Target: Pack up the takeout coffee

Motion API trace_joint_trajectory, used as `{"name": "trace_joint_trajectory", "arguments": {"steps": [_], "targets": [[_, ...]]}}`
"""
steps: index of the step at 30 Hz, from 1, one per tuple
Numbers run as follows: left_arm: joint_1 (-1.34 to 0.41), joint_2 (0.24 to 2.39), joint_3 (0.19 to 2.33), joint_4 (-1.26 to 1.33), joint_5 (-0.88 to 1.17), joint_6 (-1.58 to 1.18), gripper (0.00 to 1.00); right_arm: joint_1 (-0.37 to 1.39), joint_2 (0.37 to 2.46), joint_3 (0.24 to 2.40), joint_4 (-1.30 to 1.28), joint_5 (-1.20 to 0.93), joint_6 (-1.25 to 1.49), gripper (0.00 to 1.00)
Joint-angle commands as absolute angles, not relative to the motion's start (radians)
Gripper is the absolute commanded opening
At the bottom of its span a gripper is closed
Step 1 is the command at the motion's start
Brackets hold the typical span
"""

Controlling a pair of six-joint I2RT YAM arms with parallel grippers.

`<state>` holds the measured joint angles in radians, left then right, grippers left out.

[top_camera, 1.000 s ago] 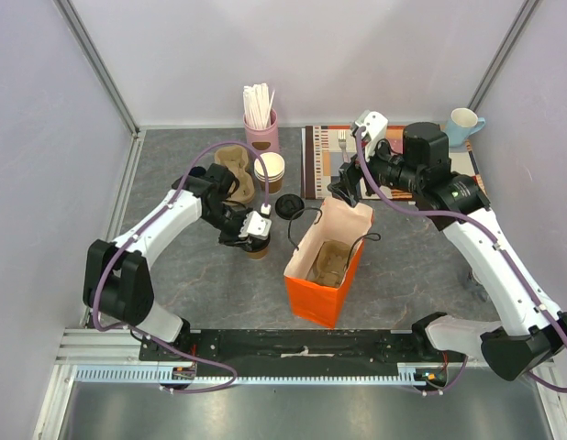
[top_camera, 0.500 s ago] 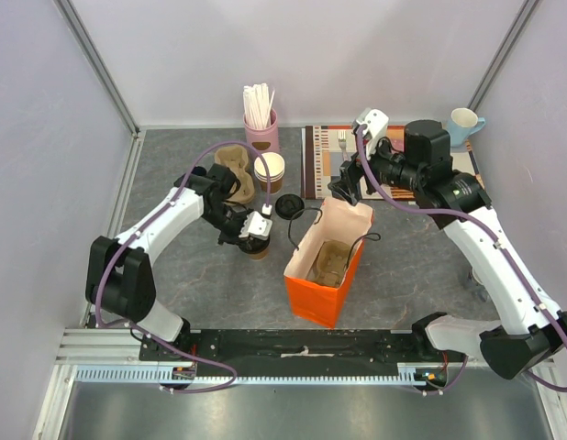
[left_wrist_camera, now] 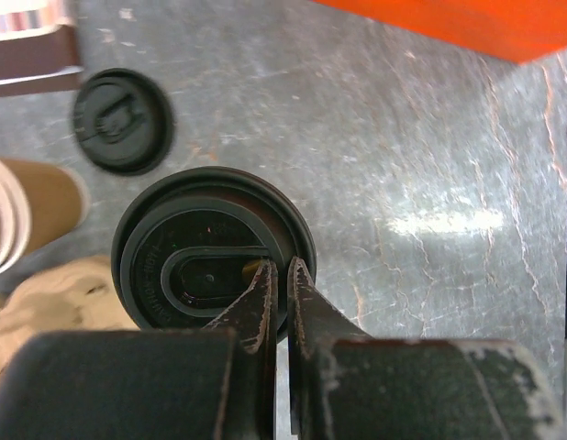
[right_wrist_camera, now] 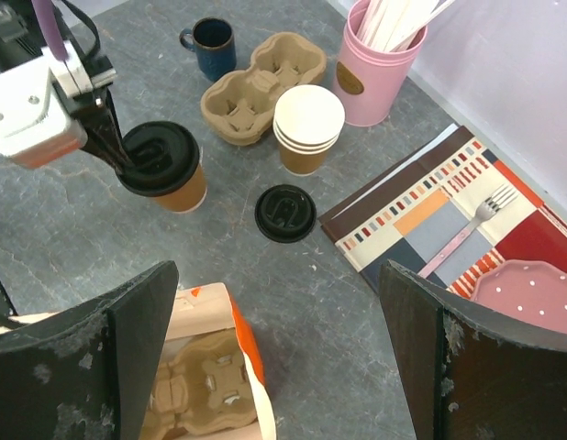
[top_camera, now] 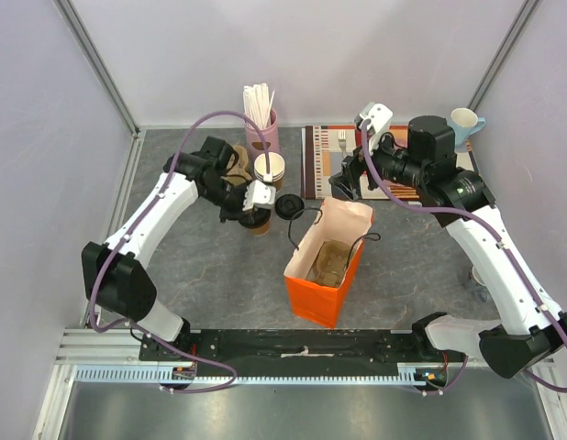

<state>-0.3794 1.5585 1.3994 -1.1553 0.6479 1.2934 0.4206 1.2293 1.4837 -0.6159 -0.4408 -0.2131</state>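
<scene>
The takeout coffee (top_camera: 256,218) (left_wrist_camera: 201,247) (right_wrist_camera: 160,160) is a brown paper cup under a round black lid, left of the orange bag (top_camera: 325,293) (right_wrist_camera: 247,344). My left gripper (top_camera: 251,209) (left_wrist_camera: 276,270) (right_wrist_camera: 118,151) is shut on the rim of that lid, its fingers nearly touching. The bag stands open with a pulp cup carrier (top_camera: 331,261) (right_wrist_camera: 196,390) lying inside. Above the bag's far edge my right gripper (top_camera: 346,186) (right_wrist_camera: 276,275) hangs wide open and holds nothing.
A loose black lid (top_camera: 288,206) (left_wrist_camera: 123,119) (right_wrist_camera: 284,213) lies between cup and bag. Behind stand stacked lidless cups (top_camera: 270,168) (right_wrist_camera: 308,128), a second carrier (top_camera: 236,165) (right_wrist_camera: 261,87), a pink stick holder (top_camera: 261,128), a dark blue mug (right_wrist_camera: 213,46) and a striped placemat (top_camera: 325,160).
My left gripper closed on the lid's rim and carried the cup a short way toward the back of the table. The right arm barely shifted and stayed open.
</scene>
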Motion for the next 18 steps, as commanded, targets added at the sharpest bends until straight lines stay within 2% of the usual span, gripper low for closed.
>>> {"name": "trace_joint_trajectory", "arguments": {"steps": [1,5,11,18], "targets": [[-0.383,1.52,1.566,-1.161,0.624,1.021,0.02,0.408,1.242,1.543,-0.601,-0.384,-0.186,0.98],[-0.384,1.526,1.763,-1.144,0.617,0.808,0.02,0.396,1.246,1.551,-0.586,-0.307,-0.146,0.98],[-0.406,1.549,2.078,-1.144,0.603,0.654,0.02,0.385,1.238,1.548,-0.58,-0.262,-0.103,0.98],[-0.636,1.505,2.183,-1.157,0.535,0.652,0.02,0.38,1.203,1.514,-0.58,-0.128,-0.046,0.98]]}}
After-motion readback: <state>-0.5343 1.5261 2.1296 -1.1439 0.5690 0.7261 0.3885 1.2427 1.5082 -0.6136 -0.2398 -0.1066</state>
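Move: My left hand already holds the lidded coffee cup by its rim, off the table. The orange bag for it has its middle about 11 cm back, 17 cm to the right and 4 cm lower. From that hand the spare lid lies some 11 cm ahead, 9 cm right, and the cup stack 15 cm ahead, 5 cm right, both lower. From my empty right hand, the bag is about 14 cm back, 1 cm left and 25 cm below. Keeping my pinch on the rim, I hoist the coffee cup about 25 cm with my left hand, speeding up after a gentle start, reaching forward, then drawing back and swinging right, to the bag's side. The wrist tips some 30 degrees, fingers flattening out to the right. My open right hand shifts a few centimetres forward and right, away from the bag, turning clockwise. ##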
